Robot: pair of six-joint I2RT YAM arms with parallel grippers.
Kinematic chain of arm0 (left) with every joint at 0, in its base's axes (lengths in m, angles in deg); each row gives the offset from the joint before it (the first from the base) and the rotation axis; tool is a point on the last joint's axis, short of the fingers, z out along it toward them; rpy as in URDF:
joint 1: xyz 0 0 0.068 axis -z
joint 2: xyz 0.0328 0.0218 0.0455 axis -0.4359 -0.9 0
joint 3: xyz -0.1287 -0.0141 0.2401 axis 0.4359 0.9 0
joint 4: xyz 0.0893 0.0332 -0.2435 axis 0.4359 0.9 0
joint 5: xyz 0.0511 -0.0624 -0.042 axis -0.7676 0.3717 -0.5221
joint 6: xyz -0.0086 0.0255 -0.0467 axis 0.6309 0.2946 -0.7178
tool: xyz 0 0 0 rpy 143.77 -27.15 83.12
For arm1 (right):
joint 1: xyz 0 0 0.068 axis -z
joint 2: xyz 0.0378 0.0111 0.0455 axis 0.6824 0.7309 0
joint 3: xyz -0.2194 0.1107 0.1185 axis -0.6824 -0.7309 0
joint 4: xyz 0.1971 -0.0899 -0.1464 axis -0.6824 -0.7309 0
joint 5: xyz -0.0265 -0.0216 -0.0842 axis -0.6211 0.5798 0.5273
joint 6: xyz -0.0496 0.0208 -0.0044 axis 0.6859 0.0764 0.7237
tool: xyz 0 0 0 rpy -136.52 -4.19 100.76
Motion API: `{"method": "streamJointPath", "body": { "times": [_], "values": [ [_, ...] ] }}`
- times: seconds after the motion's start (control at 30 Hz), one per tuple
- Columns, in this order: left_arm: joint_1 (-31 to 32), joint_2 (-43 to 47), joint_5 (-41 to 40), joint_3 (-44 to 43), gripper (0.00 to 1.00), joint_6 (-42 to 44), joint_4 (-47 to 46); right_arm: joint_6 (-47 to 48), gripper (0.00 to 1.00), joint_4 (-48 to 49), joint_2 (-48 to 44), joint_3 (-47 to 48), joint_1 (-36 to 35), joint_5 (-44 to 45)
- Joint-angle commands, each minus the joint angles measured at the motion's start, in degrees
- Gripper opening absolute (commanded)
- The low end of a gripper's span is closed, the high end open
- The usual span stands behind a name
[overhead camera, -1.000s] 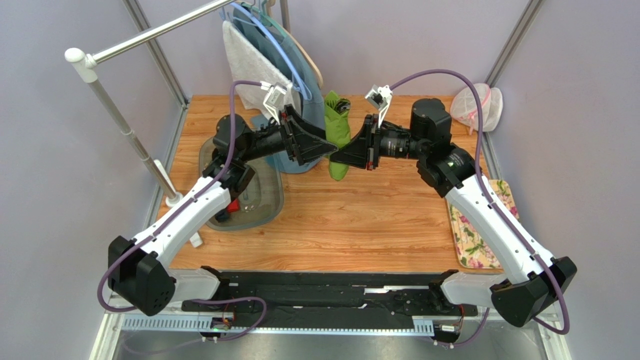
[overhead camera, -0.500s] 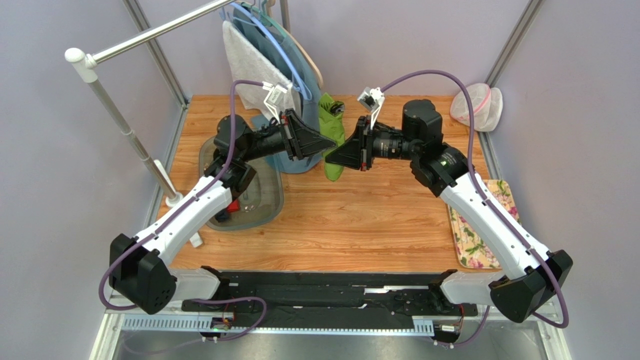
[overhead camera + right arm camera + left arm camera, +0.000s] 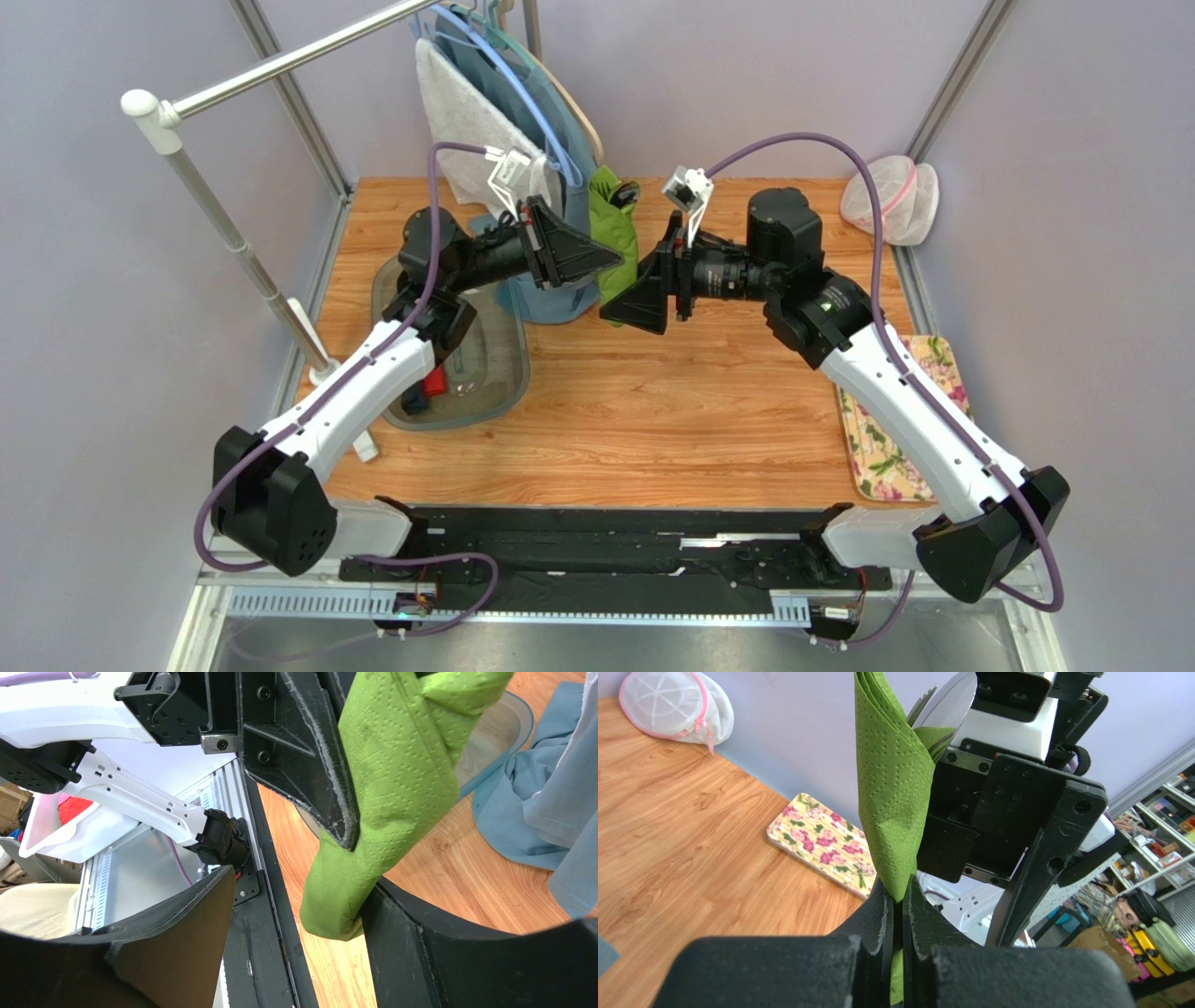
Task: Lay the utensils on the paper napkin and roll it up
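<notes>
The paper napkin (image 3: 612, 224) is a green roll held in the air above the back of the table, standing nearly upright. My left gripper (image 3: 898, 894) is shut on its lower part (image 3: 896, 791). Silver utensils (image 3: 952, 700) stick out of the roll's top end. My right gripper (image 3: 298, 885) is open just below; the roll's bottom end (image 3: 337, 910) hangs between its fingers and rests against the right one. In the top view the right gripper (image 3: 617, 311) faces the left gripper (image 3: 613, 258) tip to tip.
A clear plastic tub (image 3: 484, 399) sits under the left arm. A teal garment (image 3: 540, 301) lies behind it, below towels on a hanger (image 3: 463, 112). A flowered mat (image 3: 891, 448) lies at the right edge, a white mesh bag (image 3: 891, 196) back right, a rail stand (image 3: 225, 231) at the left.
My left gripper closed on the napkin roll and my right gripper opened, letting go of it. The roll has barely moved and stands about as upright as before.
</notes>
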Motion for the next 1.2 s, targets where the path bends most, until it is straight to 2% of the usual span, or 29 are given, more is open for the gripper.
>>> {"method": "streamJointPath", "body": {
  "times": [0.0,0.07,0.17,0.27,0.3,0.33,0.37,0.4,0.63,0.73,0.83,0.87,0.97,1.17],
  "values": [
    [-0.29,0.53,2.37,-3.53,0.00,-1.36,-5.27,1.76,0.68,0.63,-0.64,-0.91,-0.32,-1.42],
    [-0.29,0.88,2.46,-3.44,0.00,-1.63,-5.44,1.32,0.68,1.86,-0.20,-1.26,-0.23,-1.95],
    [-0.29,1.50,2.11,-3.62,0.00,-1.80,-5.44,0.88,0.61,2.91,0.68,-1.62,-0.32,-3.18],
    [-0.29,1.85,2.11,-3.97,0.00,-1.72,-5.09,0.53,0.46,3.53,1.03,-2.23,-0.41,-3.97],
    [-0.29,2.03,2.11,-3.97,0.00,-1.45,-4.92,0.26,0.32,3.71,1.03,-2.41,-0.41,-4.15],
    [-0.29,2.20,1.94,-3.97,0.00,-0.93,-4.48,0.09,0.23,3.79,0.86,-2.41,-0.41,-4.06],
    [-0.29,2.47,1.67,-3.88,0.00,-0.49,-4.04,-0.09,0.06,3.79,0.60,-2.41,-0.41,-3.37],
    [-0.29,2.64,1.15,-3.79,0.00,0.12,-3.25,-0.09,0.00,3.45,0.33,-2.23,-0.41,-2.93],
    [-0.29,3.17,-4.47,-4.14,0.00,6.10,7.54,-0.44,0.00,1.78,-0.64,-2.32,-0.41,4.63],
    [-0.29,2.91,-4.05,-3.88,0.00,5.93,8.18,0.00,0.00,1.16,-0.46,-1.88,-0.32,5.78],
    [-0.11,2.91,-2.82,-3.36,0.09,5.32,7.66,0.09,0.00,1.33,-0.20,-1.35,-0.32,5.52],
    [-0.11,2.73,-2.55,-3.18,0.15,5.05,7.31,-0.09,0.00,1.51,-0.11,-1.27,-0.41,5.08],
    [0.06,2.64,-1.67,-2.74,0.22,4.26,6.07,-0.09,0.00,1.77,0.24,-0.74,-0.41,4.55],
    [0.68,2.20,-0.61,-1.51,0.32,3.21,4.23,-0.18,0.00,2.21,0.59,-0.21,-0.32,3.58]
  ]
}}
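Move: The rolled napkin, held up in the air with the utensils inside and leaning forward at the top, has its middle about 3 cm ahead of the right hand and 5 cm above it, level sideways. The left fingers are shut on the roll; its middle is about 1 cm ahead and 2 cm above them. From the right hand the hanging blue cloth is roughly 17 cm ahead, 8 cm left and 20 below; the basin about 9 ahead, 24 left and 36 below. Down along the rolled napkin slides the right hand's open grip, then its fingers close and pinch the lower end below the left fingers; still sinking (about 2.5 cm in all), it eases 1 cm forward. The left hand keeps its pinch while drifting about 1 cm back and returning, then parts its fingers by roughly a quarter. ##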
